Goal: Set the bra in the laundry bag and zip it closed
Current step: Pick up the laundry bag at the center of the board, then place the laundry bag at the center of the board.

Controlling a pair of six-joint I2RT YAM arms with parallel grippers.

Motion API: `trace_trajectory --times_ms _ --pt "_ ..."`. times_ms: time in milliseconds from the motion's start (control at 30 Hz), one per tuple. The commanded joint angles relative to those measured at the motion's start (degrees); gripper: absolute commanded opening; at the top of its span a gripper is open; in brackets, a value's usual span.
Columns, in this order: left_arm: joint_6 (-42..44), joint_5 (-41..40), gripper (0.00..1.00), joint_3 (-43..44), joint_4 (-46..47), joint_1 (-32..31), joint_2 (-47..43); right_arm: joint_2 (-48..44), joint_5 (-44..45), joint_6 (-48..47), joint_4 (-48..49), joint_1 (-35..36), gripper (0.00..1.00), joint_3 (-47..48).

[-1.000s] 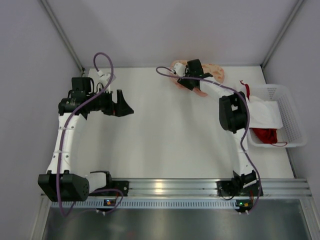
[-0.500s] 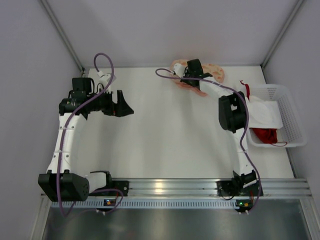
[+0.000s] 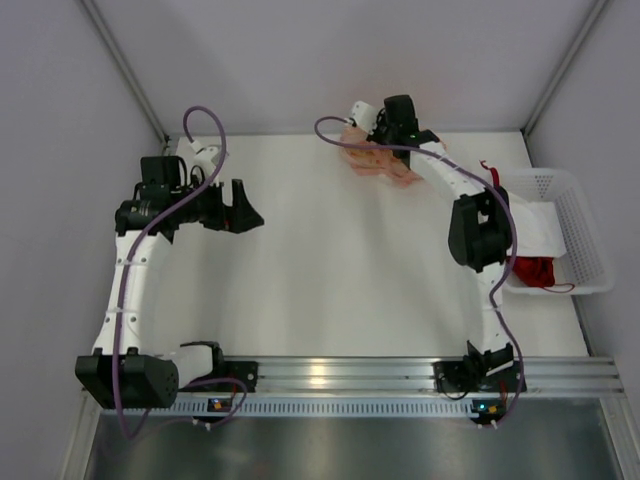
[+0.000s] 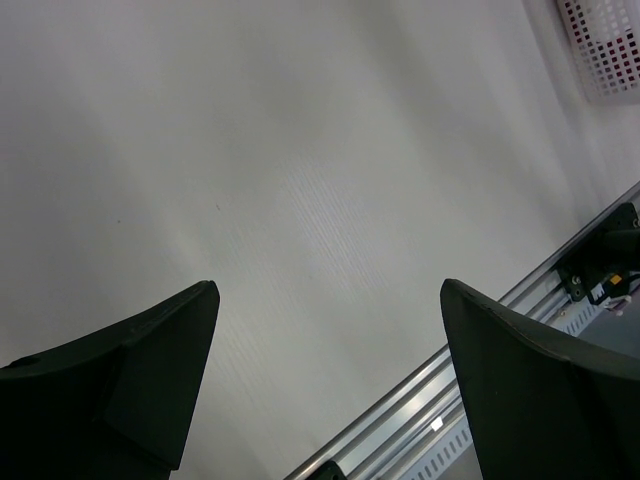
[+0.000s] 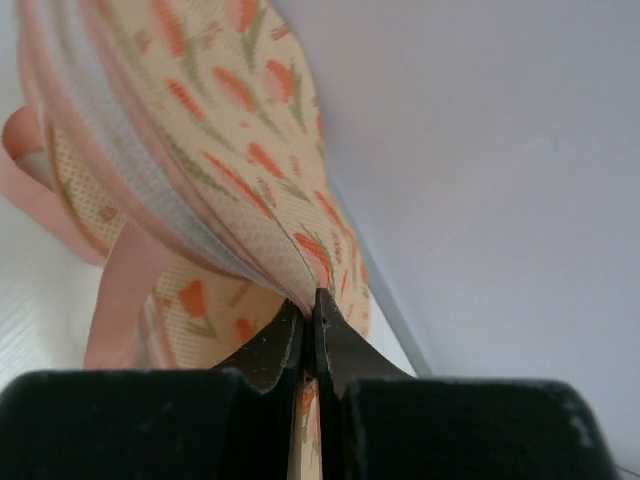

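The peach-pink laundry bag (image 3: 376, 162) with orange print hangs bunched at the back of the table, near the rear wall. My right gripper (image 3: 386, 138) is shut on its edge. In the right wrist view the jaws (image 5: 312, 303) pinch a thin fold of the bag (image 5: 200, 130), whose pink trim and pale zip band run up and to the left. The red bra (image 3: 531, 271) lies in the white basket at the right, partly under a white cloth. My left gripper (image 3: 241, 208) hovers open over the left of the table, with nothing between its fingers (image 4: 150, 380).
The white mesh basket (image 3: 592, 243) stands at the table's right edge and holds a white cloth (image 3: 527, 227). A corner of the basket (image 4: 606, 45) shows in the left wrist view. The metal rail (image 3: 330, 375) runs along the near edge.
My right gripper has shut on the laundry bag and pulled it up and slightly back, so the bag no longer lies flat. The left arm has barely moved.
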Motion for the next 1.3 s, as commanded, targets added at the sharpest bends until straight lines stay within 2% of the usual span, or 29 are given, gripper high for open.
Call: trace_trajectory --times_ms 0,267,400,500,667,800,1000,1233,1267 --pt "-0.74 -2.76 0.99 -0.61 3.60 0.24 -1.72 -6.97 1.90 -2.07 4.29 -0.52 0.00 3.89" --pt "-2.06 -10.67 0.99 -0.17 4.74 0.24 -3.56 -17.33 4.19 0.48 -3.08 1.68 0.00 1.89" --pt "-2.50 -12.52 0.99 -0.87 6.41 0.24 -4.97 -25.23 6.99 1.27 -7.82 6.93 0.00 -4.36" --pt "-5.05 -14.10 0.99 -1.13 6.94 0.33 -5.32 -27.88 10.86 5.04 -12.31 12.03 0.00 -8.84" --pt "-5.93 -18.32 0.99 -2.01 7.12 0.50 -5.41 -25.71 14.65 18.65 -20.91 20.12 0.00 -15.07" --pt "-6.28 -21.40 0.98 -2.45 7.03 0.68 -4.97 -20.97 16.32 25.87 -19.26 29.07 0.00 -22.55" --pt "-7.68 -23.07 0.99 -2.72 7.03 3.22 -5.32 -13.92 7.10 36.68 -21.36 36.21 0.00 -23.18" --pt "-9.53 -13.41 0.98 -2.63 7.03 11.57 -3.65 -11.63 -4.84 44.50 -26.28 37.01 0.00 -18.53" --pt "-9.45 -12.88 0.99 -2.71 7.12 12.01 -3.04 -11.63 -7.39 44.86 -26.64 37.10 0.05 -18.17"
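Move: The right hand already pinches the laundry bag by its edge, raised off the stack. The bare landing spot near the board's centre lies roughly 33 cm back, 12 cm to its left and 14 cm below. The second bag lies about 6 cm back, 2 cm left and 12 cm under that hand; the white basket is some 26 cm back and 33 cm right, 11 cm lower. From the left hand the landing spot is 20 cm right, 1 cm ahead, 24 cm below. Up first, by about 17 cm, to clear the second bag, the right hand then sweeps back some 35 cm and left about 19 cm in an arc, sinking to low over the board's middle while its fingers tip about 40 degrees further down and stay shut on the bag's edge. The open left hand swings left, away from that spot, turning counter-clockwise. ##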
